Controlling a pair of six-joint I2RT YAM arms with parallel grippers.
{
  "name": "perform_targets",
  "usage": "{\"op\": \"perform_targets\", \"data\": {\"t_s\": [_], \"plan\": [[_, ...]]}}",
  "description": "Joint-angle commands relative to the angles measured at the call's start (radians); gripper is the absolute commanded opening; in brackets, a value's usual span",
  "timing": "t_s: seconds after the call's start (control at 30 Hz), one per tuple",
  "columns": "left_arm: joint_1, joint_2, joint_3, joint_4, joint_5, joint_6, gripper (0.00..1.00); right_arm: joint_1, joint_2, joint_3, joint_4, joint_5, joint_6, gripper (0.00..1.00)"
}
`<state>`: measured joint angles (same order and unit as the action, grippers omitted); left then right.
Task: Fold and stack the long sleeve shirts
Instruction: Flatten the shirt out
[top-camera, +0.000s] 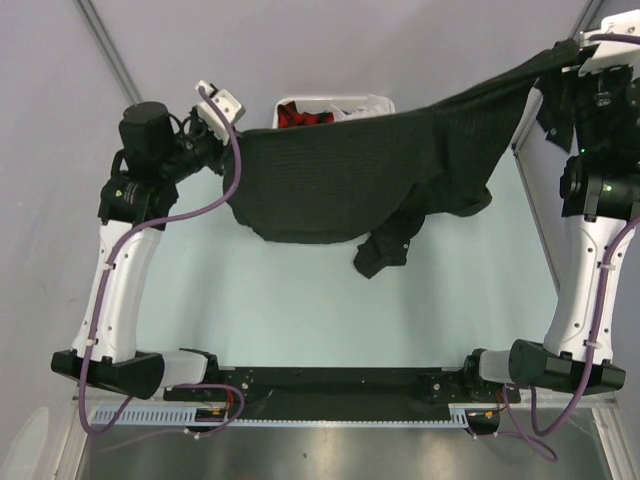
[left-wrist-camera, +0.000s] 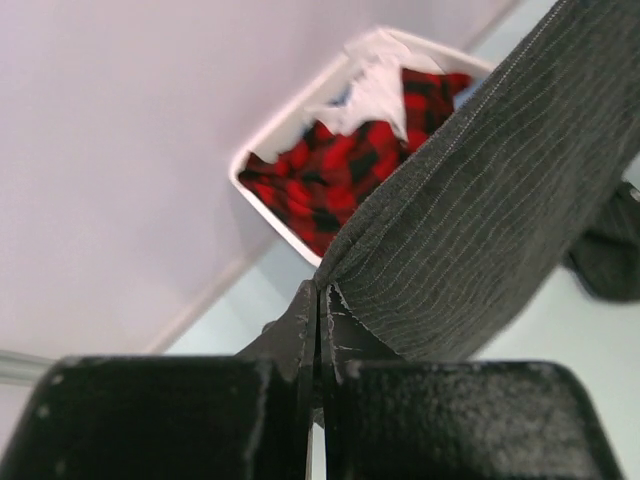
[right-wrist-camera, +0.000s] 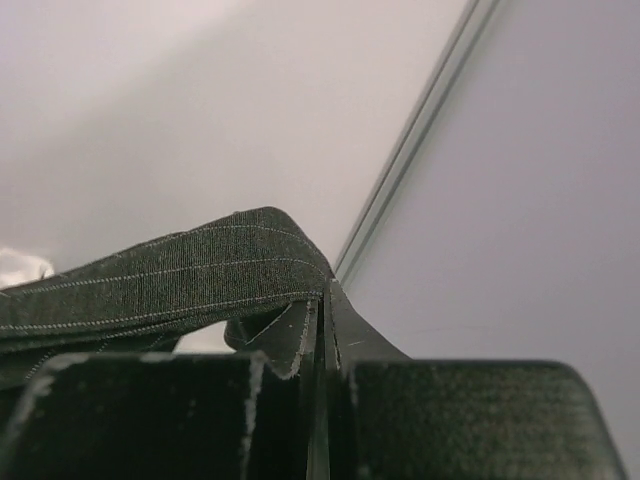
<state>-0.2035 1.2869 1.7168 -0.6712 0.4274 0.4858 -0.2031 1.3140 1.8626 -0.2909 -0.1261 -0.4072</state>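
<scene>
One of the long sleeve shirts (top-camera: 350, 170), black with fine pale pinstripes, hangs stretched in the air above the pale table (top-camera: 300, 310). My left gripper (top-camera: 236, 138) is shut on its left edge, high up near the back of the table. My right gripper (top-camera: 572, 52) is shut on the far right corner, raised higher. A sleeve (top-camera: 385, 250) dangles from the middle of the shirt toward the table. In the left wrist view the striped cloth (left-wrist-camera: 500, 200) runs off from the pinched gripper (left-wrist-camera: 320, 290). In the right wrist view a fold of shirt (right-wrist-camera: 180, 275) drapes over the shut gripper (right-wrist-camera: 325, 290).
A white basket (top-camera: 300, 103) stands at the back edge, partly behind the shirt, holding red-and-black plaid cloth (left-wrist-camera: 350, 170) and something white. The basket rim (left-wrist-camera: 270, 215) lies just beyond my left gripper. Frame posts (top-camera: 110, 50) rise at the back corners.
</scene>
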Motion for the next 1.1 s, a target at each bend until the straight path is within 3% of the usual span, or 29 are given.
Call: {"op": "perform_targets", "data": {"t_s": [0.0, 0.17, 0.33, 0.7, 0.87, 1.07], "plan": [[0.01, -0.021, 0.098, 0.102, -0.107, -0.085, 0.0, -0.025, -0.012, 0.09, 0.108, 0.091, -0.008, 0.0], [0.001, -0.125, 0.069, 0.128, -0.01, -0.056, 0.0, -0.032, -0.076, 0.105, 0.17, 0.124, -0.004, 0.0], [-0.068, -0.201, 0.102, 0.107, 0.08, -0.003, 0.0, -0.032, -0.099, 0.252, 0.19, 0.169, -0.005, 0.0], [-0.089, -0.193, 0.383, 0.081, 0.318, -0.243, 0.0, -0.032, -0.065, 0.532, 0.397, 0.148, -0.179, 0.0], [-0.079, -0.184, 0.342, 0.102, 0.263, -0.326, 0.0, -0.03, 0.039, 0.549, 0.437, 0.097, -0.251, 0.0], [-0.031, -0.141, 0.126, 0.087, 0.074, -0.3, 0.0, -0.03, 0.091, 0.298, 0.452, -0.018, -0.219, 0.0]]}}
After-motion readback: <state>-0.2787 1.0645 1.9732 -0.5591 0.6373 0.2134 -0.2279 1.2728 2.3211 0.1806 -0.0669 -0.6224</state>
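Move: Both shut grippers hold the dark shirt by its top edge. The middle of its hanging body is about 23 cm right of the left hand and 12 cm below, some 33 cm left of the right hand and 26 below, with no offset ahead. The bare near table lies 13 cm back, 23 right, 43 down from the left hand; 16 back, 35 left, 57 down from the right. The white bin is roughly 24 cm ahead and 20 right of the left hand. Keeping their pinch on the shirt's top edge, both hands swing it back towards the bases and up: the left about 20 cm back and as much up, the right some 30 cm back and nearly as far up, fingers tipping upward, the right's much more. Just before the end both turn forward again, by 3 to 5 cm, and begin to sink. ##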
